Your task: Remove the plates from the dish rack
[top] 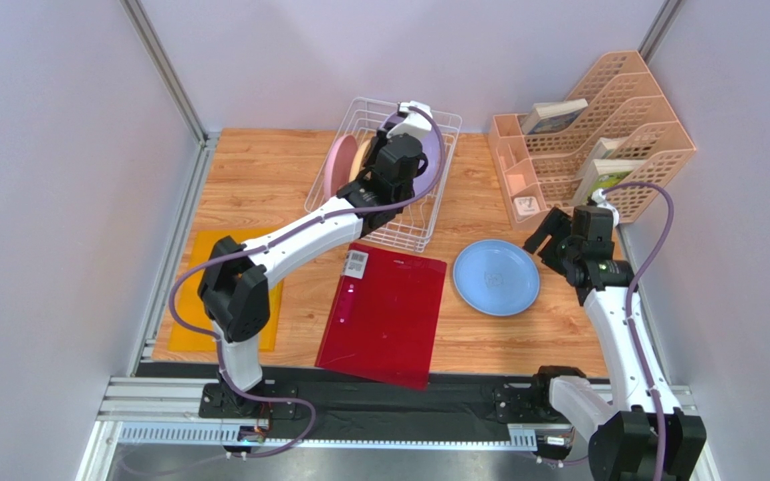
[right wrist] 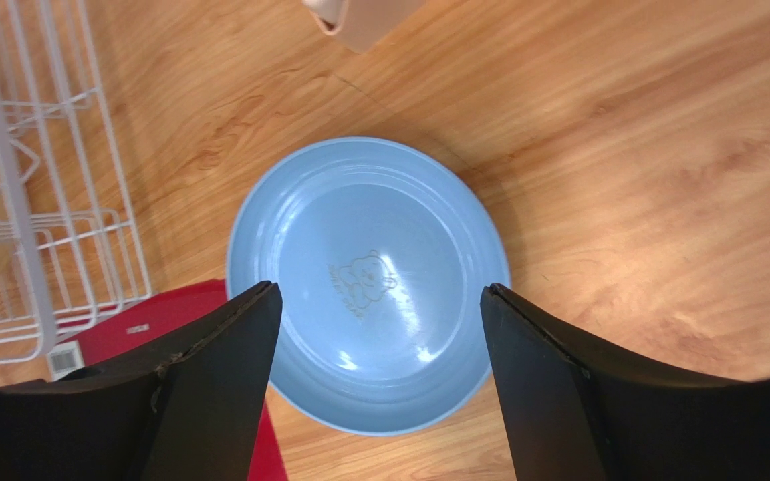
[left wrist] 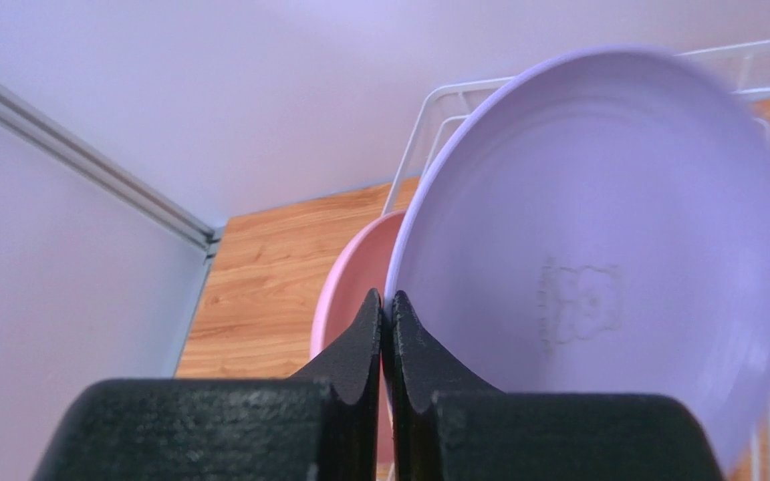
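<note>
The white wire dish rack (top: 429,215) stands at the back middle of the table. A pink plate (top: 340,165), a tan-yellow plate (top: 359,160) and a lilac plate (top: 392,124) stand upright in it. My left gripper (top: 405,140) reaches into the rack. In the left wrist view it (left wrist: 385,298) is shut on the rim of the lilac plate (left wrist: 600,261), with the pink plate (left wrist: 354,291) just behind. A light blue plate (top: 496,278) lies flat on the table. My right gripper (top: 550,241) hovers open at its right edge, holding nothing; its wrist view shows the blue plate (right wrist: 369,241) below the gripper (right wrist: 379,301).
A red board (top: 384,311) lies in front of the rack, just off the blue plate's left side. An orange mat (top: 263,321) lies at the left under the left arm. A peach lattice organizer (top: 600,140) with booklets stands at the back right, close behind the right gripper.
</note>
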Robot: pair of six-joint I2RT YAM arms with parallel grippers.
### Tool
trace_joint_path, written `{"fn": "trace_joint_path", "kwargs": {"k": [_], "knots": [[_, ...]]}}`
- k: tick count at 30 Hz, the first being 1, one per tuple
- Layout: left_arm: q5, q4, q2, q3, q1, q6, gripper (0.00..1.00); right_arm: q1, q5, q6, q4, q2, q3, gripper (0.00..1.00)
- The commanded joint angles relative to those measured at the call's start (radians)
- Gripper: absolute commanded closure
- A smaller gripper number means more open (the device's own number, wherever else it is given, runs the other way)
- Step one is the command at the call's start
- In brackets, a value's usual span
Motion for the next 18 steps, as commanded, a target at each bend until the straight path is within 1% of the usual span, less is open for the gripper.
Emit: {"fn": "trace_joint_path", "kwargs": {"k": [1,3,4,8,9,10,13,18], "knots": [[0.125,-0.106,-0.121,0.051,-0.018,-0.089,1.00,0.011,-0.152,-0.024,0.125,0.009,0.052,0.21],[0.179,-0.159,-0.149,0.054,-0.016,-0.165,1.00,0.016,-0.203,-0.013,0.176,0.021,0.066,0.22],[0.235,-0.195,-0.158,0.050,-0.016,-0.182,1.00,0.023,-0.214,-0.010,0.193,0.032,0.070,0.21],[0.367,-0.259,-0.189,0.018,-0.016,-0.251,1.00,0.043,-0.274,-0.004,0.282,0.070,0.096,0.21],[0.390,-0.266,-0.196,-0.001,-0.016,-0.301,1.00,0.043,-0.306,0.004,0.296,0.092,0.107,0.21],[0.435,-0.272,-0.202,-0.010,-0.016,-0.318,1.00,0.071,-0.318,0.007,0.310,0.104,0.112,0.21],[0.495,-0.275,-0.215,-0.050,-0.016,-0.376,1.00,0.098,-0.337,0.022,0.365,0.141,0.127,0.21],[0.574,-0.277,-0.212,-0.077,-0.015,-0.439,1.00,0.161,-0.338,0.024,0.400,0.204,0.155,0.22]]}}
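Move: The left fingers still pinch the left rim of the purple plate, whose middle is about 6 cm right, 2 cm ahead and 3 cm below. They carry it towards the right gripper, some 30 cm right, 16 cm back and 15 cm lower; the yellow plate is level ahead, 4 cm left and 16 cm below. For the empty right hand the purple plate is roughly 14 cm ahead, 24 cm left and 11 cm higher, the blue plate about 3 cm back, 4 cm left, 14 cm below. Back and to its right, about 5 cm each way, the left hand draws the firmly shut pinch and purple plate away from the yellow plate, rising slightly then sinking, while turning clockwise and rolling its right side up. The right hand comes to meet it, left, forward and up, some 9 cm leftward, swinging counter-clockwise with fingertips lifting and jaws still open. ##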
